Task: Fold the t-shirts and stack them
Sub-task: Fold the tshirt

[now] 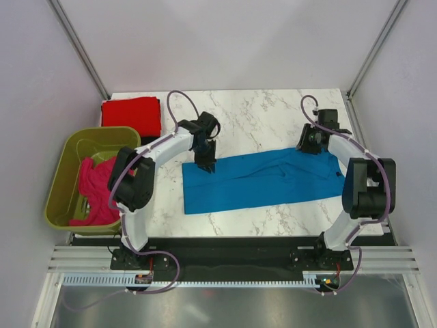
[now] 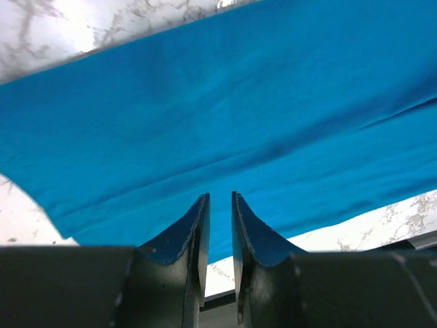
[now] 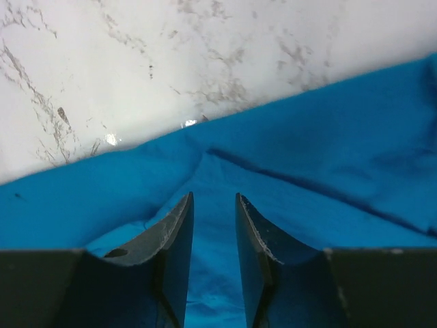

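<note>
The bright blue t-shirt [image 1: 263, 181] lies on the marble table as a long band folded lengthwise, running left to right. My left gripper [image 1: 205, 162] hovers over its far left corner. In the left wrist view the left gripper [image 2: 220, 197] has its jaws a narrow gap apart with nothing between them, above the blue t-shirt [image 2: 225, 116]. My right gripper [image 1: 311, 146] is over the shirt's far right end. In the right wrist view the right gripper [image 3: 214, 197] is open just above the creased blue t-shirt [image 3: 328, 164]. A red t-shirt [image 1: 131, 113] lies folded at the back left. A magenta-pink t-shirt [image 1: 95, 191] is bunched in the tub.
An olive-green plastic tub [image 1: 72, 154] stands off the table's left side. Bare marble table [image 1: 266, 116] stretches behind the blue shirt. Grey walls and metal frame posts enclose the back and sides, and a black rail with both arm bases runs along the near edge.
</note>
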{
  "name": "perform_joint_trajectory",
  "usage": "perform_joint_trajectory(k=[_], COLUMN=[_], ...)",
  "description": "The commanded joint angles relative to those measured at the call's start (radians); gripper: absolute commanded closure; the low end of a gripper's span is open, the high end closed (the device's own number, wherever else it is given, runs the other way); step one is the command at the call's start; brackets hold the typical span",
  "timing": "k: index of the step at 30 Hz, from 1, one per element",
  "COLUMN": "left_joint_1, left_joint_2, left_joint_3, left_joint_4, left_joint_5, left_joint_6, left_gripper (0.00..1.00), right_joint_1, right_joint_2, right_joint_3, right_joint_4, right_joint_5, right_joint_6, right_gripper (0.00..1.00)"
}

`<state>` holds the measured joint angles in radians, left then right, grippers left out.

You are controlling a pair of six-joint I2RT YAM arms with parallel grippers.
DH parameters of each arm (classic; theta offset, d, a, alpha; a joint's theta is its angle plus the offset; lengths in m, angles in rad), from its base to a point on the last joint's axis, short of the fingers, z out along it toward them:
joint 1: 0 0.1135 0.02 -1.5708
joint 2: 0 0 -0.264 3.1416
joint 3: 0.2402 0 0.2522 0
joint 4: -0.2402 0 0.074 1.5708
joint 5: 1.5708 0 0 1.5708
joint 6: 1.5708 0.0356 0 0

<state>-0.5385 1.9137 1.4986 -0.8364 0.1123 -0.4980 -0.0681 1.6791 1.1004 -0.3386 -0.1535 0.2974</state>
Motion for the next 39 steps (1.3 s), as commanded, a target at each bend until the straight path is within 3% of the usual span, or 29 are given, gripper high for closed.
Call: perform_joint_trajectory(k=[1,6,23,26,32,39], left_joint_1=[0.000,0.002,0.025,0.026,0.028,0.029], left_joint_2=[0.041,0.080,0.137,0.134,0.130,0.134], left_joint_3=[-0.001,-0.050,-0.061,-0.063,-0.067,-0.069], left_joint_4=[0.031,0.053,0.051,0.051,0.051,0.051], left_joint_5=[0.053,0.026,0.010,0.010,0.007,0.000], left_joint_6=[0.032,0.044,0.016,0.016,0.015,0.006], left_gripper=[0.75,0.75,0.75,0.75,0.75,0.75], right_joint_1=[0.033,0.042,0.047,0.050,0.062,0.062], right_joint_2=[0.086,0.206,0.258,0.254,0.235,0.117], right_joint_3=[0.110,0.206,0.228,0.231,0.228,0.184], right_joint_4=[-0.053,-0.102,-0.125,-0.120,-0.112,-0.128], right_joint_5=[-0.052,-0.081,-0.104,-0.098,-0.061,0.037], right_joint_6=[-0.142,-0.253,-0.371,-0.366,-0.350,-0.212], right_gripper=[0.61,0.59,0.59,0.66,0.94,0.94])
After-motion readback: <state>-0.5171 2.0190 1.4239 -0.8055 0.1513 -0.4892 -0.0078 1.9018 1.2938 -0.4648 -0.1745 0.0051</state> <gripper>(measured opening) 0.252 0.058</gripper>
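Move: The spot for the left fingers is the long crease in the blue t-shirt, some 6 cm below, about 2 cm back and 1 cm left. The shirt's left end is about 8 cm left and 3 cm back; the red pile stands roughly 22 cm ahead and 29 cm left. The right fingers' spot, the fold point just inside the shirt's far edge, is about 2 cm ahead, 2 cm left and 5 cm down; the shirt's right end lies some 13 cm right and 9 cm back. Lower the left gripper about 6 cm, easing back slightly, until its part-open fingertips rest on the t-shirt's crease, and hold it there. Bring the right gripper down some 4.5 cm, a little forward and left, turning about 20 degrees counter-clockwise and opening slightly; then close it on the fold point by the far edge, pinching the cloth, and start lifting about 1 cm. ##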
